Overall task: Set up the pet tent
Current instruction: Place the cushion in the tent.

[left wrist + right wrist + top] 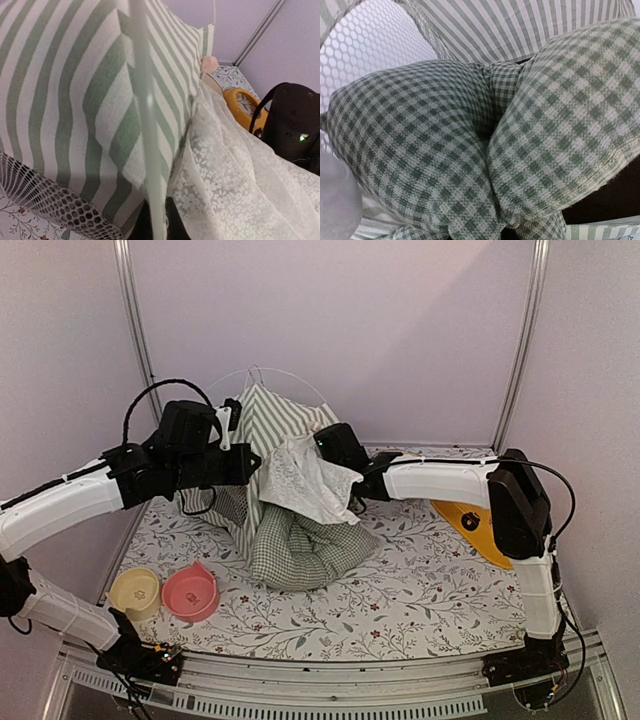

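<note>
The pet tent (268,420), green-and-white striped, stands slumped at the back middle, its white lace curtain (305,480) draped over the front. My left gripper (245,465) is at the tent's left side. In the left wrist view it (157,227) is shut on a thin white pole (147,125) that runs up across the striped cloth (75,100), with white mesh (50,205) at lower left. My right gripper (325,452) is buried under the lace. Its wrist view is filled by the gingham cushion (470,150), creased and bunched where the hidden jaws pinch it.
A yellow bowl (135,592) and a pink bowl (190,592) sit at front left on the floral mat (420,590). An orange-yellow object (475,525) lies at the right under the right arm (520,500). Walls and metal frame posts enclose the back.
</note>
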You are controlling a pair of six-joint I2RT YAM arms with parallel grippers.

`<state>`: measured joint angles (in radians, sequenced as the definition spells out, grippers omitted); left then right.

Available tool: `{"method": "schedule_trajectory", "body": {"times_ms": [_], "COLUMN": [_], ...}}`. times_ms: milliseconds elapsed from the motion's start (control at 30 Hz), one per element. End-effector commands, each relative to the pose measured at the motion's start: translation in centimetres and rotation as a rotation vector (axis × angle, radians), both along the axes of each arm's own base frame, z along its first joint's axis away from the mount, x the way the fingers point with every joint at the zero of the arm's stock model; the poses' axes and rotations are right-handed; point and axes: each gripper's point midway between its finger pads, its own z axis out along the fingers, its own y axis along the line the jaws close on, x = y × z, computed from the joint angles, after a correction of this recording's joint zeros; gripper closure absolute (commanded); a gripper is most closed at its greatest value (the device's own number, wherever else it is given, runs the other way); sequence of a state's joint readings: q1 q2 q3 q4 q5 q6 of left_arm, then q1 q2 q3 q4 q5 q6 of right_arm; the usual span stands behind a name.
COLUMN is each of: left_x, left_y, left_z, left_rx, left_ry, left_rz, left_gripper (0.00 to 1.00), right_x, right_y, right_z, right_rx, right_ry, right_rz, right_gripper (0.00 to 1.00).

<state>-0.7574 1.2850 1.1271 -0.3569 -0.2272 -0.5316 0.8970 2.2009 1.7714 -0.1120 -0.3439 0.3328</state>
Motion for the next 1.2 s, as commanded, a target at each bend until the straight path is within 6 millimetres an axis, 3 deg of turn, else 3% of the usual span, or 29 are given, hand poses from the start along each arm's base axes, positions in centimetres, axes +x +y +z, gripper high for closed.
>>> {"method": "schedule_trajectory", "body": {"times_ms": [0, 100, 267, 400, 567, 667, 800, 867, 900, 1033, 1167], "left_x": [-3.1, -5.1, -8.0, -8.6, -9.7, -10.0, -10.3, -9.5, -8.7, -5.1, -3.5], "left_y": [-5.6, -6.1, -5.8, -6.1, -6.7, -6.5, -6.5, -6.3, -6.2, -4.9, -4.0], "left_z": [4.2, 3.8, 2.9, 1.4, 1.6, 2.2, 2.0, 1.0, 0.1, -3.7, -5.3], "left_rx": [-0.126, -0.175, -0.234, -0.241, -0.281, -0.284, -0.299, -0.283, -0.269, -0.209, -0.187], "left_ry": [-0.037, -0.003, 0.029, 0.077, 0.085, 0.077, 0.075, 0.093, 0.114, 0.221, 0.252], "left_rz": [-0.35, -0.492, -0.666, -0.718, -0.785, -0.788, -0.797, -0.751, -0.712, -0.483, -0.364], "left_gripper": [1.0, 1.0, 1.0, 1.0, 1.0, 1.0, 1.0, 1.0, 1.0, 1.0, 1.0], "right_x": [-0.5, 1.6, 6.4, 6.4, 9.5, 11.9, 12.6, 12.1, 11.3, 7.1, 4.3], "right_y": [0.0, -1.3, -5.2, -7.0, -10.9, -12.6, -13.1, -12.2, -11.4, -9.7, -10.6], "right_z": [7.2, 7.9, 6.4, 8.3, 8.4, 6.0, 0.8, 0.4, 1.2, 6.8, 8.3], "right_rx": [0.177, 0.209, 0.171, 0.313, 0.281, 0.083, -0.06, -0.032, 0.001, 0.129, 0.132], "right_ry": [-0.044, 0.012, 0.127, 0.111, 0.038, -0.077, -0.081, -0.022, -0.012, -0.072, -0.063], "right_rz": [0.081, 0.031, -0.24, -0.347, -0.629, -0.795, -0.813, -0.729, -0.674, -0.477, -0.394], "right_gripper": [1.0, 1.0, 1.0, 1.0, 1.0, 1.0, 1.0, 0.89, 0.72, 0.38, 0.2]}}
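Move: My left hand, shut at the tent's striped front edge, has the cushion's middle some 10 cm to its right, 4 cm nearer me and 18 cm below; the pink bowl is about 12 cm back, 13 cm left and 25 cm down. My right hand grips the cushion, middle about 5 cm back, 3 cm right and 6 cm lower. From it the tent's inside lies roughly 7 cm left and 3 cm forward; the lace curtain drapes some 5 cm above, 4 cm right and 2 cm back. With my right hand still gripping the cushion under the lace, I swing it about 8 cm right and 7 cm forward, turning some 30 degrees clockwise, then open the fingers wide while easing back and down. My left hand stays shut at the striped edge, drawing right and back about 5 cm each with a similar clockwise turn, then dips and edges forward. ##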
